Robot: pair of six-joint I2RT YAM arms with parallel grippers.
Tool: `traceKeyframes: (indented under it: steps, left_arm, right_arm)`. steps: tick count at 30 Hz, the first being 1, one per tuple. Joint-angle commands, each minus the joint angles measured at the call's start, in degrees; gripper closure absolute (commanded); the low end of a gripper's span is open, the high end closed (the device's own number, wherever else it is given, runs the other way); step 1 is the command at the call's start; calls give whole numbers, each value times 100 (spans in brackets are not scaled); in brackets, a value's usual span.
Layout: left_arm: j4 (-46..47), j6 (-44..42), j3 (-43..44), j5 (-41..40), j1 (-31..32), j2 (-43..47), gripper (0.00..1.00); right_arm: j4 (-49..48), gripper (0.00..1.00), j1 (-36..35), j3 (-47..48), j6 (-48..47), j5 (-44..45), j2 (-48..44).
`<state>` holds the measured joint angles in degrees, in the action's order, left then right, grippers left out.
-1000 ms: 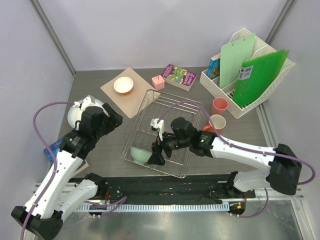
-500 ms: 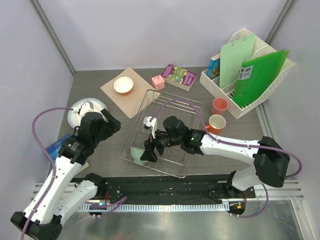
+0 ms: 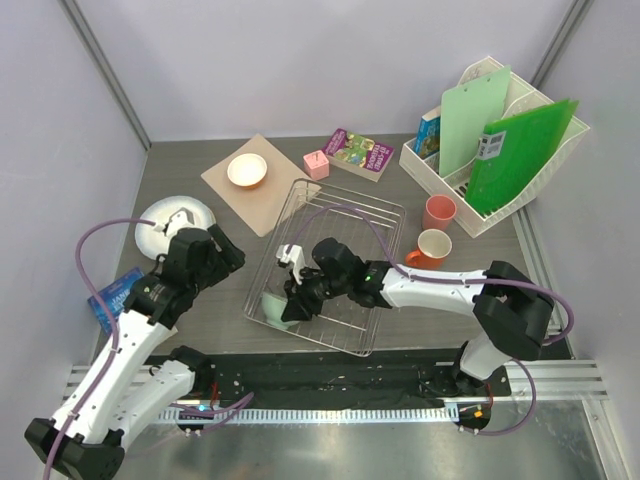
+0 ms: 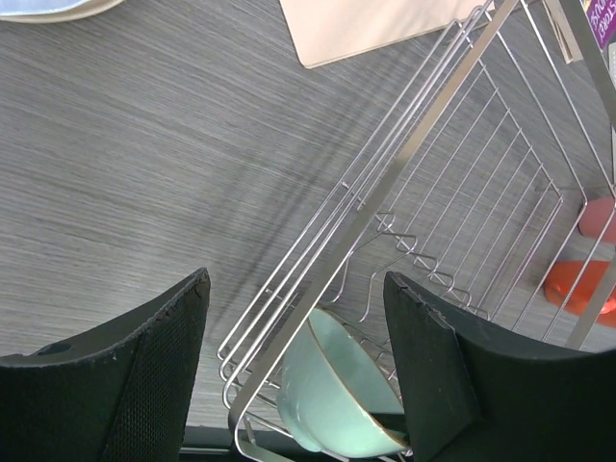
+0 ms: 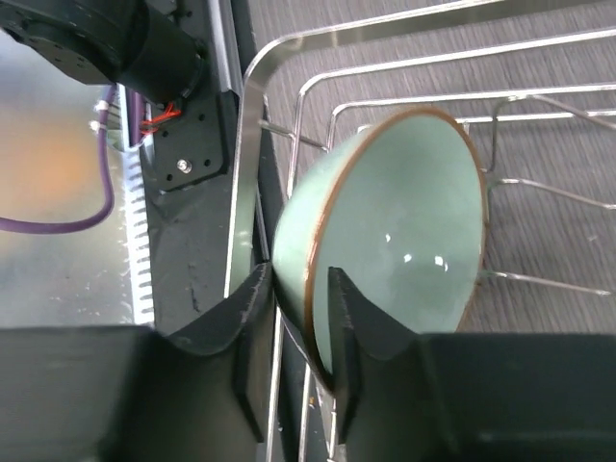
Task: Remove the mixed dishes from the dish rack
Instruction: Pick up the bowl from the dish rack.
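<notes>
The mint-green bowl (image 5: 404, 221) stands on edge in the near-left corner of the silver wire dish rack (image 3: 345, 220). My right gripper (image 5: 294, 318) is shut on its brown-edged rim, one finger inside the bowl and one outside. The top view shows that gripper (image 3: 290, 305) low over the bowl (image 3: 267, 306). My left gripper (image 4: 294, 356) is open and empty, just outside the rack's left rim (image 4: 404, 164), above the table, with the bowl (image 4: 337, 385) showing between its fingers. In the top view the left gripper (image 3: 222, 247) sits left of the rack.
White plates (image 3: 160, 222) lie at the left. A cream bowl (image 3: 247, 170) rests on a tan mat. A pink cup (image 3: 438, 212) and an orange cup (image 3: 432, 247) stand right of the rack. A white file organizer (image 3: 500, 140), a book (image 3: 358, 152) and a pink cube (image 3: 316, 163) are at the back.
My right gripper moved left and down across the rack to the mint-green bowl and closed on its rim. The left arm drew back a little toward the near edge.
</notes>
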<state>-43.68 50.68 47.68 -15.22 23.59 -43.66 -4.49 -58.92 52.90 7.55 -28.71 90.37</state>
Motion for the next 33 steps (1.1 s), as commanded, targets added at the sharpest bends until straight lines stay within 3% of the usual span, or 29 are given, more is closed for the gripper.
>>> traceKeyframes:
  steps: [1, 7, 14, 19, 25, 32, 33]
  left_arm:
    - [228, 56, -48, 81, -13, -2, 28]
    - [299, 65, -110, 151, -13, -11, 28]
    - [360, 118, -215, 239, -13, 33, 28]
    - [378, 144, -259, 301, -13, 42, 28]
    - [422, 153, -303, 309, -13, 59, 29]
    - [483, 171, -356, 327, -13, 50, 29]
    - [483, 162, -356, 318, -13, 50, 29]
  right_arm:
    - [-43, 76, -6, 194, -104, 58, -212]
    - [343, 99, -6, 361, -263, 85, -371]
    - [388, 99, 240, 396, -158, -573, -511]
    - [-103, 99, 468, 186, 289, -1171, -564]
    - [-2246, 99, 987, -455, 1964, -2435, -608]
    - [-6933, 99, 1628, -957, 5306, -3132, -4]
    - [-7264, 99, 1707, -931, 5614, -3158, 77]
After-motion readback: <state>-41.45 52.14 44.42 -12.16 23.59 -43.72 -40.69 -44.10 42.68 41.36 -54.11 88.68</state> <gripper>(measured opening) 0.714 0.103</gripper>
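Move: My right hand's half-closed fingers already straddle the near rim of the green bowl, whose middle sits about 3 cm farther left and 2 cm ahead, at nearly the same height. The dish rack's middle is roughly 10 cm ahead, 7 cm right and 6 cm down; the white plates stand some 17 cm ahead and 23 cm left, 8 cm lower. From my left hand the bowl is about 9 cm back, 10 cm right and 10 cm below. I close my right fingers the rest of the way so they pinch the green bowl's rim, one finger inside and one outside. Easing up about 2 cm as they shut, I then draw right and lift faster, some 8 cm up in all with 3 cm to the right and 2 cm forward, swinging the left-pointing fingertips up towards level and rolling the hand's forward side down, about 30 degrees altogether. ##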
